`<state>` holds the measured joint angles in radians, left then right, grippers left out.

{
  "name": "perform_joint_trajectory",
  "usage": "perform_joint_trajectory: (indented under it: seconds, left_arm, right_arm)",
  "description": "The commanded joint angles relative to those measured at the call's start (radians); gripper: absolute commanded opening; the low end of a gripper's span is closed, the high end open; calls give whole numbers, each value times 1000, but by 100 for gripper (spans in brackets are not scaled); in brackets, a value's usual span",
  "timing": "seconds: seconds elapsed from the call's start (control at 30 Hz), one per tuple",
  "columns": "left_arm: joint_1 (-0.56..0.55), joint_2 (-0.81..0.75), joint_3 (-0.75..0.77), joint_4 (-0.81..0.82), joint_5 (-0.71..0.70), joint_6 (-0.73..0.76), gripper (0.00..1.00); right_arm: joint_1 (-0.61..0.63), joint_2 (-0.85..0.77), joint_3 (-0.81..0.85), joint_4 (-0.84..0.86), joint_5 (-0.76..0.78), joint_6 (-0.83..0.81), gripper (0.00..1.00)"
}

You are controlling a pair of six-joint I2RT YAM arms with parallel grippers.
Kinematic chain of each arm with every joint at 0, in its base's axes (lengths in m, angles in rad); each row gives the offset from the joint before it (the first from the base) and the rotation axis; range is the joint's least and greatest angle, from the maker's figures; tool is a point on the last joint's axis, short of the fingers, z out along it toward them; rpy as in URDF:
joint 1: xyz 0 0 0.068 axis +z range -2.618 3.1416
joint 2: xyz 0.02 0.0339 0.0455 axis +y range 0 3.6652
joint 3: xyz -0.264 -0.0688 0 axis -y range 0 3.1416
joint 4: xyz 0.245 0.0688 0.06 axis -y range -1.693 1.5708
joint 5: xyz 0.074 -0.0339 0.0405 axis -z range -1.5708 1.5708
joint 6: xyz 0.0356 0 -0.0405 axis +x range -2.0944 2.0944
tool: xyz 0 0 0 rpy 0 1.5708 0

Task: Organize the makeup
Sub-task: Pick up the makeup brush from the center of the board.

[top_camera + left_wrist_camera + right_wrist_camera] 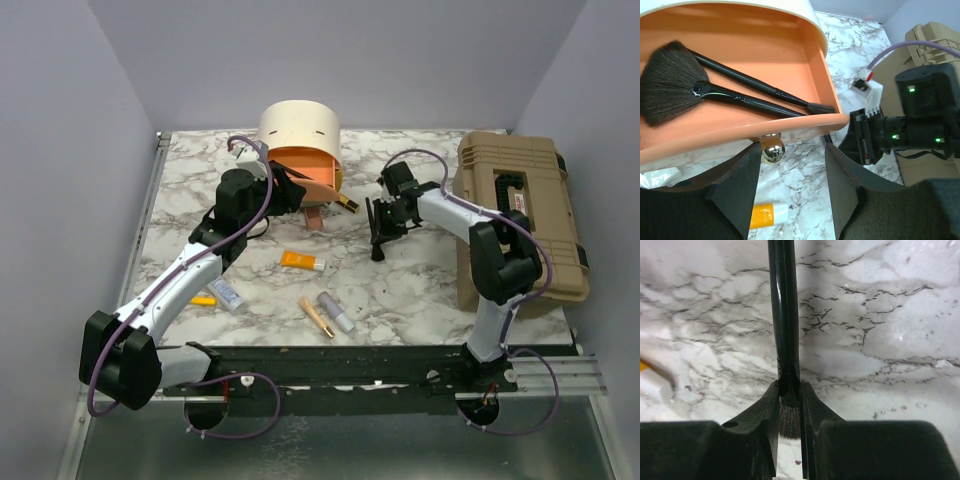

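Observation:
My right gripper is shut on a thin black brush, pinching it just above the bristles, low over the marble; from above it sits at mid-table. My left gripper is open in front of the round case's orange drawer, whose gold knob sits by the left finger. Two black brushes lie in the drawer, a fan brush and a thin one. On the table lie an orange tube, a gold tube, a lilac tube, a whitish tube and a yellow pen.
The cream round case stands at the back centre. A big tan toolbox fills the right side. A pinkish flat item and a small gold piece lie just in front of the drawer. Grey walls enclose the table.

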<state>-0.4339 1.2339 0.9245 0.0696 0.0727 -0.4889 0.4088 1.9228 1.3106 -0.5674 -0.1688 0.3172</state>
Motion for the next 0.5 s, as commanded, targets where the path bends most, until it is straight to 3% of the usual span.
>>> perform_joint_trajectory:
  seconds: [0.0, 0.1, 0.4, 0.47]
  left_arm:
    - [-3, -8, -1, 2, -34, 10, 56]
    - [-2, -15, -19, 2, -43, -1, 56]
    - [-3, -5, -28, 3, -36, -9, 55]
    - [-3, -2, -26, 3, -28, -6, 55]
  right_arm:
    - [-1, -167, 7, 58, 47, 2, 0]
    - [1, -238, 50, 75, -10, -50, 0]
    - [1, -226, 277, -63, -165, -164, 0]
    - [22, -205, 345, -116, -114, -229, 1]
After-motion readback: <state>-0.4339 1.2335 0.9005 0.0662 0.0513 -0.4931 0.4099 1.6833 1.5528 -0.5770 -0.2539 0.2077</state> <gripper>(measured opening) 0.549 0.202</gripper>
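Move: The right hand already pinches the makeup brush near its bristles, just above the board. The open drawer with the other brushes lies about 13 cm ahead of it, 14 cm to its left and some 9 cm higher. The gold case is roughly 10 cm ahead and 6 cm left, the orange tube 14 cm left and 4 cm back, both about 2 cm lower. From the left hand, the drawer is about 12 cm ahead, 2 cm right and 13 cm below. Still pinching the makeup brush just above its bristles, the right hand lifts it fast and almost straight up, some 19 cm, drifting about 5 cm forward and 3 cm left towards the open drawer. The wrist tilts up by nearly 30 degrees, so that the fingers point more forward; their grip stays shut. ##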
